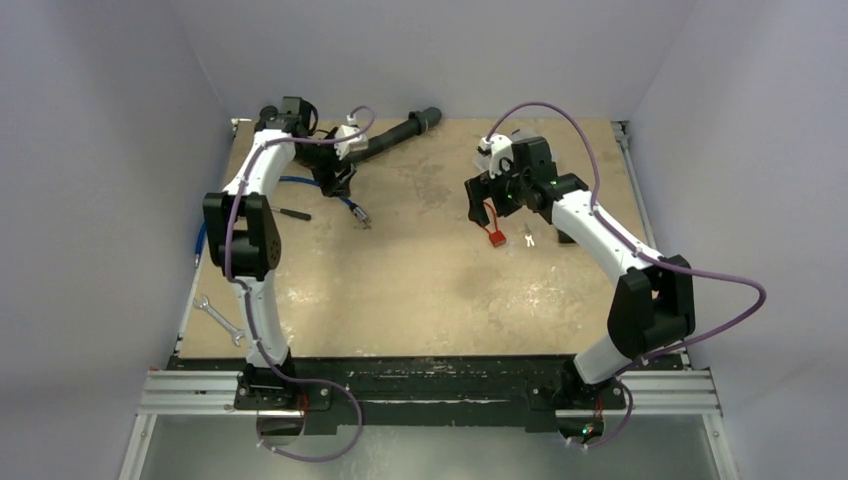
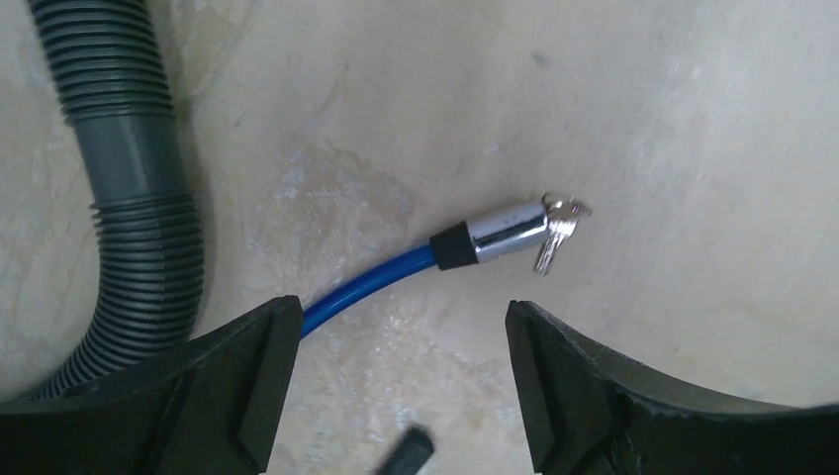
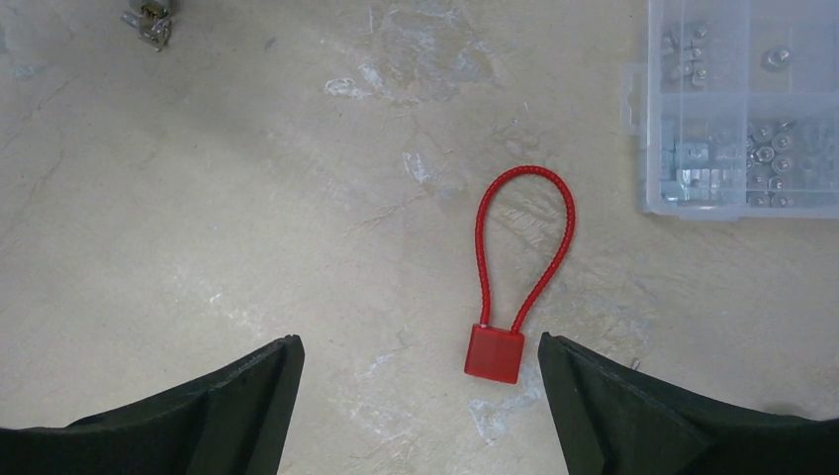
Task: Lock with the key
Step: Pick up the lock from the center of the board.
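Observation:
A thin red cable lock lies right of the table's centre, its small square red body (image 1: 493,238) (image 3: 495,353) nearest me and its loop (image 3: 524,237) running away. A tiny silvery key (image 1: 528,235) lies just right of that body in the top view. My right gripper (image 1: 483,203) (image 3: 420,346) hovers open over the lock, with the body just inside its right finger (image 3: 613,416) and nothing touched. My left gripper (image 1: 338,185) (image 2: 404,322) is open at the back left, with a black handle-like piece on the table between its fingers.
Beyond the left fingers lies a blue cable (image 2: 366,282) with a chrome lock end (image 2: 492,232) and small keys (image 2: 559,230). Alongside runs a grey ribbed hose (image 1: 400,132) (image 2: 139,198). A clear parts box (image 3: 742,99), a small silvery piece (image 3: 148,22) and a spanner (image 1: 220,318) also lie about.

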Motion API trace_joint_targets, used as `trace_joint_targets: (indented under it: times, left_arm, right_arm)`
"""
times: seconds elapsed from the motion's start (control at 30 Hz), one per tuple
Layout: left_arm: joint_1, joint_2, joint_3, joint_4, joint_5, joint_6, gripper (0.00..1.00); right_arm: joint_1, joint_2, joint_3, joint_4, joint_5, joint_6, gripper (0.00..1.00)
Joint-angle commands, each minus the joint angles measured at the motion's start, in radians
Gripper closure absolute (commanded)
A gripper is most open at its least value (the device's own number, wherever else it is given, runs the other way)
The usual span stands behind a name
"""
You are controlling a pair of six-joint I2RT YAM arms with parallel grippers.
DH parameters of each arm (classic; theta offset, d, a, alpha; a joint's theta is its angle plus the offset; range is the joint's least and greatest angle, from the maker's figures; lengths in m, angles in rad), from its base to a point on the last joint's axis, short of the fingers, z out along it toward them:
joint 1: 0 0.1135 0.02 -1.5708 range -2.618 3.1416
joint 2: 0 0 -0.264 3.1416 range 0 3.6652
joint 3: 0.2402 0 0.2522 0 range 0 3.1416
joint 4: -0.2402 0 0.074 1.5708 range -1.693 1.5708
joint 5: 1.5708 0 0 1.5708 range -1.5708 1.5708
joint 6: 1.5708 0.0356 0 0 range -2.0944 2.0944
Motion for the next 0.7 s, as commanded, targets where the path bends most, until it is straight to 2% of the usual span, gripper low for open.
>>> trace_joint_targets:
  times: [0.0,0.13,0.2,0.33,0.47,0.67]
  left_arm:
    - [0.000,0.098,0.143,-0.302,-0.009,0.486,0.21]
    - [0.002,0.153,0.152,-0.347,-0.086,0.715,0.26]
    - [0.001,0.194,0.187,-0.370,-0.101,0.769,0.28]
    - [0.001,0.267,0.259,-0.361,-0.097,0.773,0.32]
    - [0.001,0.296,0.260,-0.325,-0.109,0.804,0.40]
    - [0.011,0.333,0.273,-0.261,-0.116,0.815,0.46]
  right_arm:
    - [0.000,-0.043,0.050,-0.012,-0.039,-0.026,0.01]
    - [0.000,-0.051,0.058,-0.022,-0.062,-0.031,0.01]
    - [0.000,-0.057,0.058,-0.024,-0.060,-0.031,0.01]
    - [0.000,-0.061,0.061,-0.037,-0.057,-0.031,0.01]
    - [0.000,-0.069,0.061,-0.049,-0.066,-0.039,0.01]
    - [0.000,-0.067,0.071,-0.066,-0.063,-0.046,0.01]
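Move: The left hand hovers over the blue cable lock: its chrome head lies about 12 cm below, some 3 cm back and 3 cm to the right. Its keys are roughly 6 cm back and 5 cm right, the black tool handle 4 cm back and 9 cm left. The grey hose's near stretch runs 12 cm ahead and 4 cm left. From the right hand, the lock head is roughly 22 cm left, 6 cm ahead and 16 cm below. Downward, about 9 cm and slowing at the end, the left hand sinks towards the blue lock, easing some 3 cm left over the cable behind its black collar. Meanwhile it turns about 30 degrees clockwise, the fingers tipping steeper down and narrowing from wide to roughly half open, one to each side of the cable, with no grip yet. ##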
